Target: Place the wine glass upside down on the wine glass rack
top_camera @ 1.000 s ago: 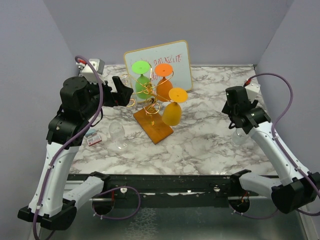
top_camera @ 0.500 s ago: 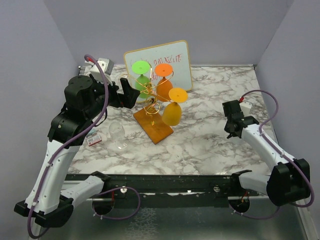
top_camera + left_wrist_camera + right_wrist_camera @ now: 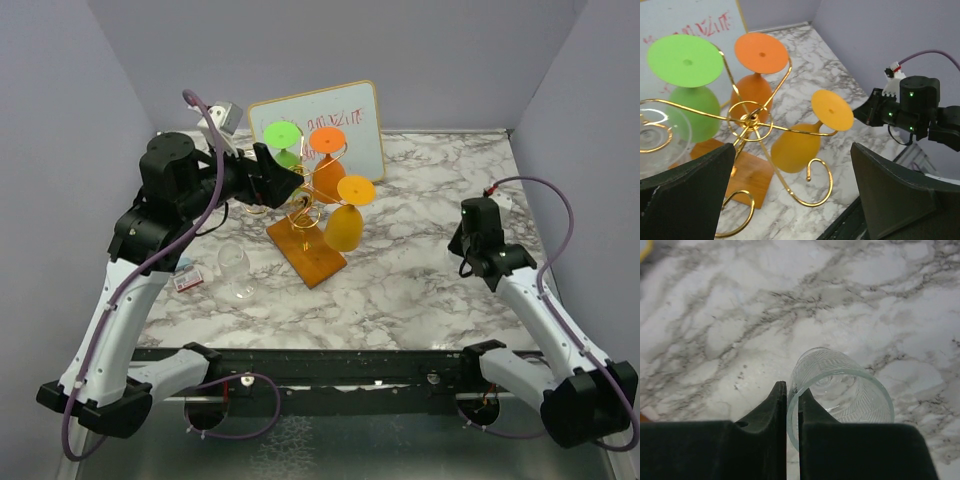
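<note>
A clear patterned wine glass [image 3: 850, 390] stands on the marble at the right. My right gripper [image 3: 792, 390] is shut on its rim, one finger inside the bowl and one outside. In the top view that gripper [image 3: 472, 262] covers the glass. The gold wire wine glass rack [image 3: 305, 205] stands mid-table on its wooden base [image 3: 312, 258]. My left gripper [image 3: 275, 172] hovers by the rack's left side, open and empty. In the left wrist view the left gripper [image 3: 792, 170] looks across at the rack's hub [image 3: 747, 120].
Green [image 3: 283, 135], orange [image 3: 327, 140] and yellow [image 3: 350, 210] glasses hang upside down on the rack. A clear foot [image 3: 655, 135] rests in a left arm. Another clear glass [image 3: 235, 268] and a small card [image 3: 185, 280] lie left. A whiteboard [image 3: 340, 120] stands behind.
My right gripper has closed onto the clear glass's rim. The left arm has swung right and up, closer to the rack, its jaws still wide.
</note>
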`<act>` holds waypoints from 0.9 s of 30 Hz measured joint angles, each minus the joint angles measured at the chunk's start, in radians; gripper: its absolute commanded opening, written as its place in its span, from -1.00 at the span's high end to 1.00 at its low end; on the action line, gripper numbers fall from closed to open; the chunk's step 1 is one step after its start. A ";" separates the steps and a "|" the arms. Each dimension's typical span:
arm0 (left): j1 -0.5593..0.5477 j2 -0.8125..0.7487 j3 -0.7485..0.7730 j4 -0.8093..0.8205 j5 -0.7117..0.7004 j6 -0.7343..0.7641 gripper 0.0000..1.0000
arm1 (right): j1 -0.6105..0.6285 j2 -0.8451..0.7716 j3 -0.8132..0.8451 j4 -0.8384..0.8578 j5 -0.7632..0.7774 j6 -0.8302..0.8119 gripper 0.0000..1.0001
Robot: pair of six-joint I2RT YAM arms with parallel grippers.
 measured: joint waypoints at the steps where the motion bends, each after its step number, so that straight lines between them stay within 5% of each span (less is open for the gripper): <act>1: 0.000 0.011 0.000 0.011 0.021 -0.021 -0.94 | 0.000 -0.030 0.000 0.020 -0.015 -0.004 0.97; 13: -0.077 0.092 -0.003 0.285 0.161 -0.291 -0.94 | 0.000 -0.410 -0.063 0.380 -0.220 0.023 0.97; 27: -0.426 0.290 0.007 0.556 -0.122 -0.568 -0.97 | 0.000 -0.545 -0.161 0.853 -0.413 0.228 0.97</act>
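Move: The right hand already holds the clear wine glass by its rim, its middle about 4 cm ahead, 1 cm left and 5 cm below the pads, clear of the table. From that hand the rack is some 37 cm left and 11 ahead, the yellow glass 28 left and 5 ahead. The empty left hand has the held glass roughly 40 cm right, 7 ahead and 34 lower, with the rack 14 ahead, 3 right, 22 below. Steeply up, by about 27 cm, the right hand carries the clear glass, easing left and, late on, a little back, while its wrist swings some 65 degrees from pointing down to slightly up, its pinch on the rim kept. Meanwhile the left hand, wide open, travels about 18 cm right past the rack and up slightly towards the glass, rolling its left side down. ##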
